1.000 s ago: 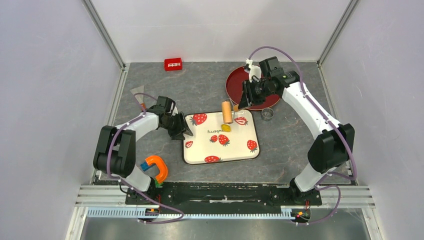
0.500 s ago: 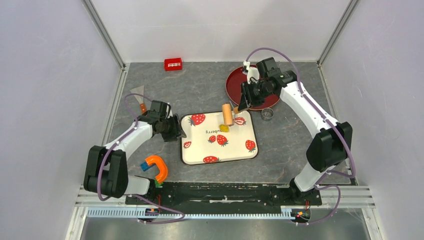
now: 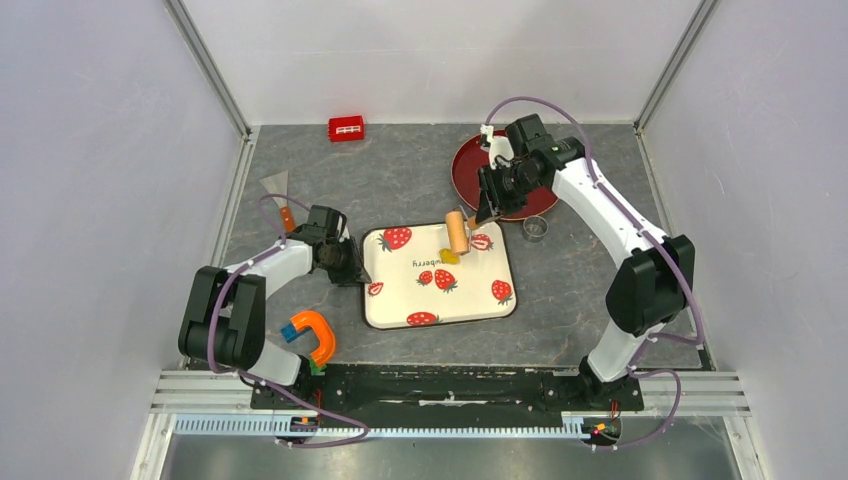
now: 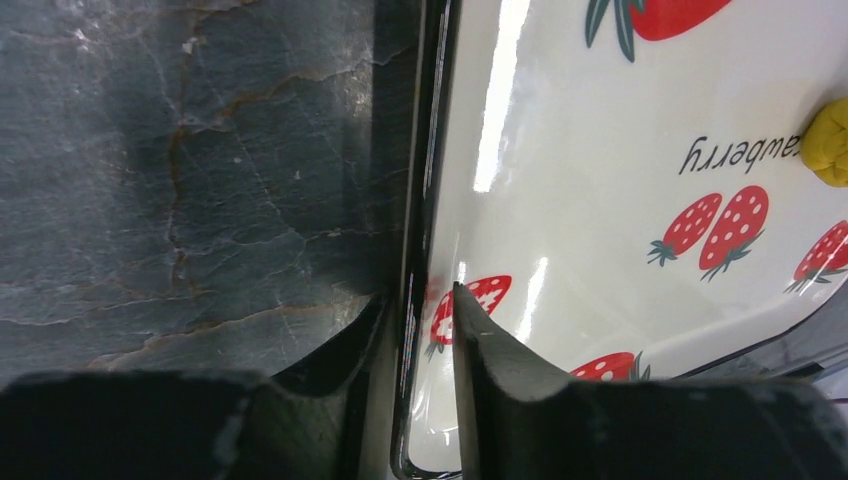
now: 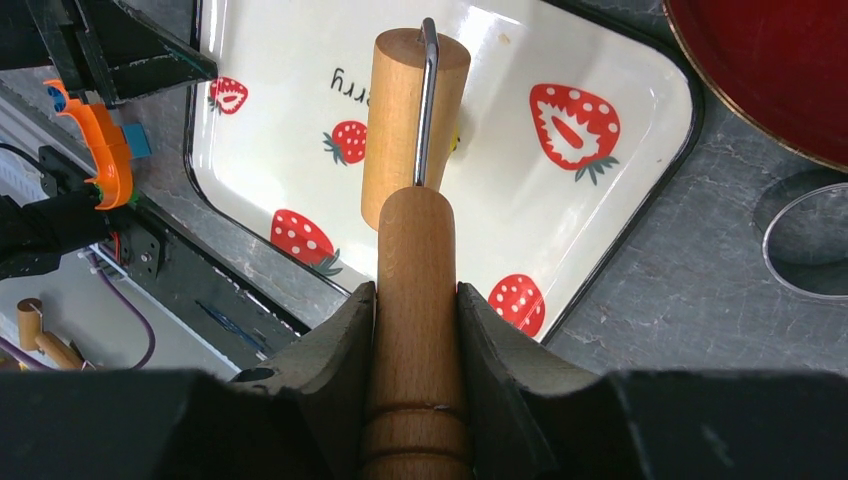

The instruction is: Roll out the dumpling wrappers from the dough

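Observation:
The dough (image 3: 450, 256) is a small bright-yellow lump on the white strawberry tray (image 3: 470, 300). It also shows at the right edge of the left wrist view (image 4: 828, 140). My right gripper (image 3: 480, 212) is shut on the handle (image 5: 418, 260) of the tan wooden roller (image 3: 457, 231). The roller's barrel (image 5: 412, 100) hangs just behind and over the lump and hides most of it in the right wrist view. My left gripper (image 3: 351, 269) is closing on the tray's left rim (image 4: 412, 250), one finger outside and one inside. No wrapper disc is in view.
A red plate (image 3: 465, 170) lies behind the tray, partly under my right arm. A metal ring cutter (image 3: 536, 228) sits right of the tray. A red block (image 3: 346, 128) is at the back, a scraper (image 3: 278, 190) at far left, an orange tool (image 3: 312, 335) near left.
My left gripper slid a little nearer along the tray's left rim and its elbow swung. My right gripper kept the roller over the lump.

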Tool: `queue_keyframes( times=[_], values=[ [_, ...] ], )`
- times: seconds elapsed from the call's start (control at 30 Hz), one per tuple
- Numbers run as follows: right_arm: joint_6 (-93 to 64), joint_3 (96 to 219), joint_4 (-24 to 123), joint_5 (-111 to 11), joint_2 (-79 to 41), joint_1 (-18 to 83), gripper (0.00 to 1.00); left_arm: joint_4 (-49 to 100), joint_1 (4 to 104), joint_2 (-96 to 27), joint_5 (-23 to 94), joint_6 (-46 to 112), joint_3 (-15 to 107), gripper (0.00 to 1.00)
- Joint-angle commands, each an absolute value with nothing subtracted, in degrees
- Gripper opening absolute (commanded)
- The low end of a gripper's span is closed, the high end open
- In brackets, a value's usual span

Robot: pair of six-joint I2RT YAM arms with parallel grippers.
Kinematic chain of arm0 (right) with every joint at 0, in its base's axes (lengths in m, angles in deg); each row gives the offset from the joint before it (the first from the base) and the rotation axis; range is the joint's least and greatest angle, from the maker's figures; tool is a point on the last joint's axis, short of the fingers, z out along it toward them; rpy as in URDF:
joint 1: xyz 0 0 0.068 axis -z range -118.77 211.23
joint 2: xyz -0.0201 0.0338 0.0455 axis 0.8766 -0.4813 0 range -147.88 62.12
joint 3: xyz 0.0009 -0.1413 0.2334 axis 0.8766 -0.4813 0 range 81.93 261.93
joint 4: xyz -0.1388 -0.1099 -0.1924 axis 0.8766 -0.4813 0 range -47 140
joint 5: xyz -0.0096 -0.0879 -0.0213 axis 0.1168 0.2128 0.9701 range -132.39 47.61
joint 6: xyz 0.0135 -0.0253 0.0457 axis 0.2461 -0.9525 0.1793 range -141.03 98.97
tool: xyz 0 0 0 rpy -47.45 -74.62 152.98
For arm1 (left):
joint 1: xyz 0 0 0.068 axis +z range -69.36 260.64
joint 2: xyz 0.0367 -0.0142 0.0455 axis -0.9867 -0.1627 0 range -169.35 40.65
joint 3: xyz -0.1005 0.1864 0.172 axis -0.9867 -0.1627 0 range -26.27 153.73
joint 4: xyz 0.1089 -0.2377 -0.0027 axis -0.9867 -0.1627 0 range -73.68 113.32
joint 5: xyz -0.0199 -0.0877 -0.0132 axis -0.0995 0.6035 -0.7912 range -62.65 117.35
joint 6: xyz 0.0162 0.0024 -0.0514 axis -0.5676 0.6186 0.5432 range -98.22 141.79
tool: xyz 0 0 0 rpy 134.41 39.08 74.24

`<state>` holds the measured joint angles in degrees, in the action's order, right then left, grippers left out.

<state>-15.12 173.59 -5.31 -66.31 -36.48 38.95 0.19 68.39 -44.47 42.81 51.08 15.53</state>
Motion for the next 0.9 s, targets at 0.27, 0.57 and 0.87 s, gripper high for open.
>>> queue_keyframes(
  times=[0.27, 0.57, 0.87],
  values=[
    [-14.48, 181.37, -6.77, -65.98, -38.75, 37.98, 0.0, 2.22, 67.29, -46.09, 44.2, 51.99, 16.38, 0.02],
    [-13.64, 183.84, -10.77, -61.1, -39.74, 36.62, 0.0, 3.61, 63.42, -46.44, 42.96, 55.7, 15.25, 0.02],
    [-13.49, 187.86, -16.21, -54.41, -42.02, 35.23, 0.0, 3.85, 60.73, -46.32, 40.1, 59.91, 13.82, 0.02]
  ],
)
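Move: The tray's left rim already lies between my left hand's parted fingertips; the tray's middle is about 15 cm to the right and 1 cm ahead. The yellow dough on it is about 17 cm right and 5 cm ahead, the orange clamp 11 cm left and 11 cm back. From my right hand, the dough lies about 6 cm left, 2 cm back and 16 cm down; the metal ring is 11 cm right and 4 cm ahead. I shut my left fingers on the tray's left rim, staying low, then drag the tray about 3.5 cm to my right by that pinch. My right hand keeps its grip on the rolling pin's handle, staying roughly in place above the tray after easing about 1 cm forward, and rolls some 10 degrees, its left side dipping. ##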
